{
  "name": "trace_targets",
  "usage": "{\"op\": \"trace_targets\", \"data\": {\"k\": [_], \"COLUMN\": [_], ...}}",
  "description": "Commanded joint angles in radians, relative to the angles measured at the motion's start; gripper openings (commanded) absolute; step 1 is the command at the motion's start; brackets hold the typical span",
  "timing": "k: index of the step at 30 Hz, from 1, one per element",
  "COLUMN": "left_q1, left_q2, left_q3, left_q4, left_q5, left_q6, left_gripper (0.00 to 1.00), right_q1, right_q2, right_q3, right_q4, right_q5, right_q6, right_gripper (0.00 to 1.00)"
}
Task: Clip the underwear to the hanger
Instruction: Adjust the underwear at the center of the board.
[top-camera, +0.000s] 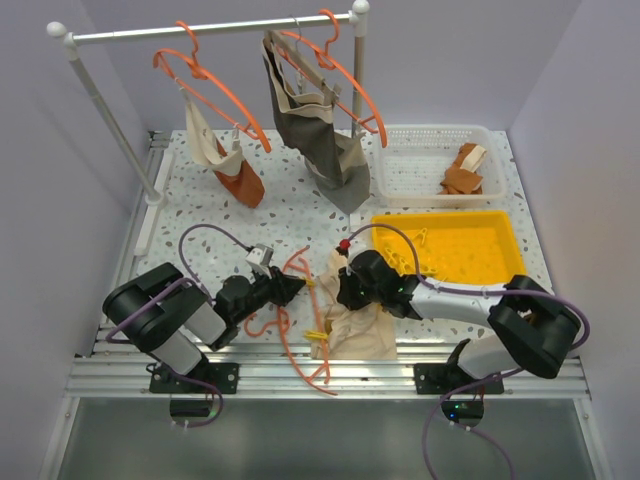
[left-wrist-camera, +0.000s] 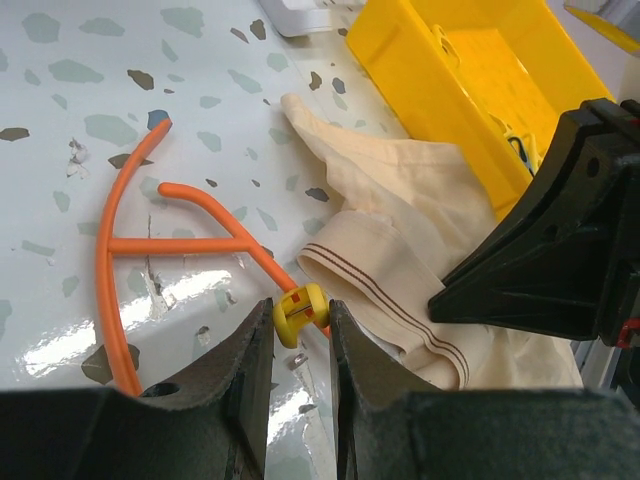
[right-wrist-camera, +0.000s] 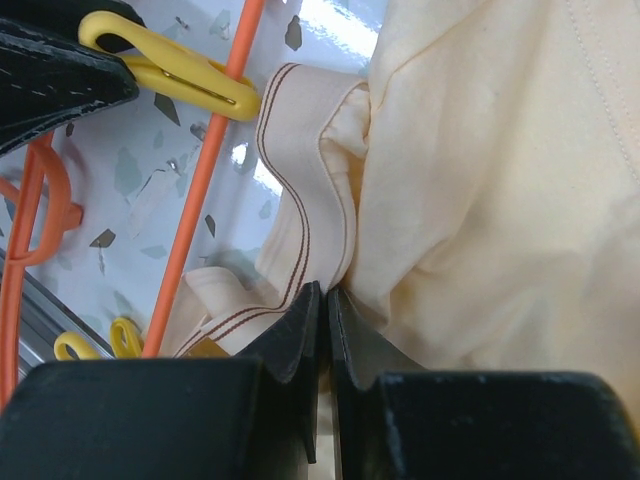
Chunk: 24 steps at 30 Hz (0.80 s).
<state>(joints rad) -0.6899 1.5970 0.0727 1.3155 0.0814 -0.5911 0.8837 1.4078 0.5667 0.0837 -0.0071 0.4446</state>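
Observation:
The orange hanger (top-camera: 290, 345) lies flat on the table between my two grippers. A yellow clip (left-wrist-camera: 300, 312) sits on its bar, and my left gripper (left-wrist-camera: 300, 320) is shut on that clip. The cream underwear (top-camera: 362, 325) lies bunched to the right of the hanger, its striped waistband (right-wrist-camera: 300, 180) folded up beside the bar (right-wrist-camera: 205, 170). My right gripper (right-wrist-camera: 325, 295) is shut on the waistband's edge. In the right wrist view the held clip (right-wrist-camera: 170, 70) shows at the top left. A second yellow clip (right-wrist-camera: 100, 340) sits lower on the hanger.
A yellow bin (top-camera: 500, 235) holding more clips stands just right of the grippers. Behind it is a white basket (top-camera: 415, 165) with a rust-orange cloth (top-camera: 462, 175). At the back, a rail (top-camera: 210, 28) carries orange hangers with a dark garment (top-camera: 320, 130) and small cloths.

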Motion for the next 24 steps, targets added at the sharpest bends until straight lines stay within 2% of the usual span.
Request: {"op": "trace_targets", "data": {"k": [1, 2, 5, 13, 24], "left_q1": [-0.005, -0.005, -0.005, -0.007, -0.007], "left_q2": [-0.034, -0.042, -0.042, -0.017, 0.001], "left_q3": [-0.004, -0.004, -0.005, 0.009, 0.029], "left_q4": [0.582, 0.582, 0.582, 0.582, 0.582], "left_q5": [-0.019, -0.022, -0.02, -0.006, 0.009], "left_q6": [0.008, 0.01, 0.01, -0.001, -0.01], "left_gripper": [0.0, 0.0, 0.0, 0.0, 0.0], "right_q1": [0.004, 0.004, 0.008, 0.008, -0.005], "right_q2": [0.022, 0.02, -0.021, -0.079, 0.1], "right_q3": [0.028, 0.033, 0.05, 0.099, 0.145], "right_q4": [-0.021, -0.016, -0.016, 0.025, 0.106], "right_q5": [0.015, 0.013, 0.025, 0.061, 0.088], "right_q6": [-0.015, -0.018, -0.055, -0.13, -0.173], "right_gripper": [0.01, 0.17, 0.47, 0.5, 0.48]}}
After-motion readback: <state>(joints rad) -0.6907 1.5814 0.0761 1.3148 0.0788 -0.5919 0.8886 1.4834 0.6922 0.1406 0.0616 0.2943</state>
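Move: The far end of the underwear's waistband lies about 5 cm ahead and 5 cm left of the right hand, 1 cm below, and some 4 cm right and 1 cm ahead of the left hand. From the right hand, the left hand's yellow clip sits about 4 cm ahead and 8 left, the other yellow clip 7 cm back and 6 left, and the hanger's middle 5 cm back and 9 left. The underwear, pinched near its waistband, is let go as the right fingers open to about half. The right hand then lifts some 5 cm while going about 4 cm forward and a little left towards the band's far end, fingertips tilting up some 10 degrees, and sinks about 2 cm at the last, still open. The left hand keeps its clip on the hanger. ##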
